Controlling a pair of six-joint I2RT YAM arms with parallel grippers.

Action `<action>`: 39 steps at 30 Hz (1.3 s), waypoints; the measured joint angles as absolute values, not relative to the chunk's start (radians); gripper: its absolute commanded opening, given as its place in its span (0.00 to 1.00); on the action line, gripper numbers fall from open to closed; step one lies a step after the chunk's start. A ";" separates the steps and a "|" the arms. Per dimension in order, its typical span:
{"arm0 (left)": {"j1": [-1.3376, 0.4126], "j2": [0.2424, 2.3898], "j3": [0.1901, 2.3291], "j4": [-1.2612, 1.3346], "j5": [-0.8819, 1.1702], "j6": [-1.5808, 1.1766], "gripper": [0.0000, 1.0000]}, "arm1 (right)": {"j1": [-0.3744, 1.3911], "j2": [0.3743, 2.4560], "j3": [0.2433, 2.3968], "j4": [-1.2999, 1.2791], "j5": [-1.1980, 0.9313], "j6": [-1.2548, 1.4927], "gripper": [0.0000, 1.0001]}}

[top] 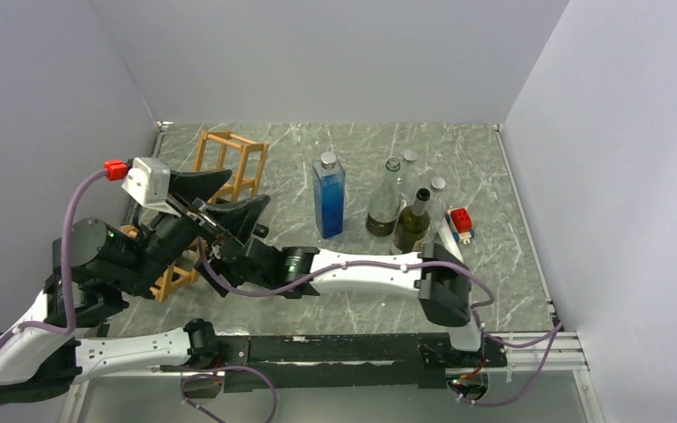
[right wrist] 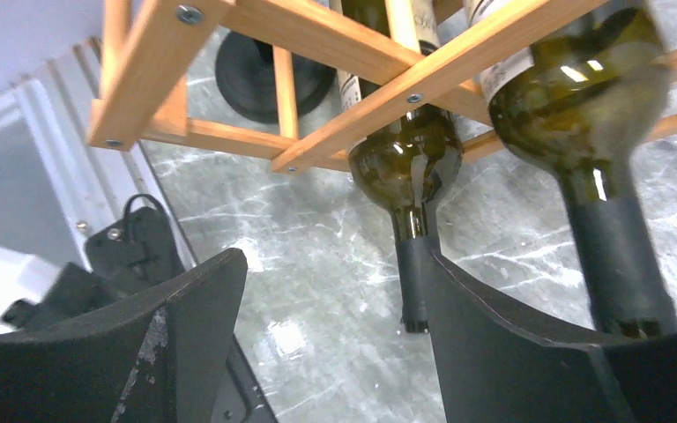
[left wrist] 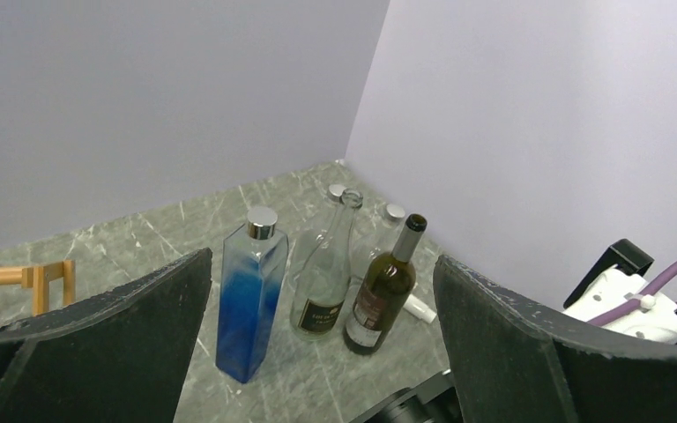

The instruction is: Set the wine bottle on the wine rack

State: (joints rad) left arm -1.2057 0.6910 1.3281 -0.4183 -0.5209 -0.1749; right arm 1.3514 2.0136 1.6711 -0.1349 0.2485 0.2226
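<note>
The wooden wine rack (top: 229, 159) stands at the left of the table, its near part hidden behind my arms. From the right wrist view, two dark green wine bottles (right wrist: 405, 163) (right wrist: 573, 106) lie in the wine rack (right wrist: 379, 113) with their necks pointing out. My right gripper (right wrist: 328, 264) is open just below them with nothing between its fingers; one bottle neck runs beside the right finger. In the top view the right gripper (top: 214, 256) sits at the rack's near side. My left gripper (top: 249, 187) (left wrist: 322, 264) hovers open over the rack, holding nothing.
At mid-table stand a blue square bottle (top: 329, 198) (left wrist: 249, 300), a clear bottle (top: 384, 207) (left wrist: 324, 282), a dark wine bottle (top: 412, 225) (left wrist: 381, 291) and two more clear ones behind. A small red and white block (top: 462, 220) lies to their right. Walls close in on three sides.
</note>
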 measured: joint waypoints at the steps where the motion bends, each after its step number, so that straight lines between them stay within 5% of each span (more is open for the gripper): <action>1: -1.206 0.691 1.334 -0.413 -0.521 -0.176 0.99 | 1.358 1.984 1.658 -0.133 0.254 0.230 0.77; 21: -1.206 0.682 1.262 -0.382 -0.567 -0.189 0.99 | 1.361 1.230 0.981 -0.290 0.499 0.517 0.73; 39: -1.206 0.702 1.051 -0.441 -0.568 -0.285 0.99 | 1.222 0.746 1.077 -0.760 0.858 0.524 0.80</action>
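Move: The last standing wine bottle is about 43 cm to the right hand's right and 12 cm ahead, its middle roughly level with the hand or slightly lower. The clear glass bottle stands some 6 cm left of it and 7 cm farther out, the blue bottle about 25 cm right of the hand and 19 cm ahead. The racked wine bottle lies 10 cm below, roughly 3 cm ahead and 9 cm left. For the left hand, the standing bottle is about 30 cm right, 13 cm ahead and 34 cm down. The standing wine bottle draws the right hand, which, already clear of the rack, first lifts a few centimetres, then sweeps about 40 cm right and climbs late, ending some 13 cm higher. It swings roughly 45 degrees clockwise to point mostly forward, fingers staying open. After a short wait the empty left hand sinks 12 cm and slightly right, tipping down. ##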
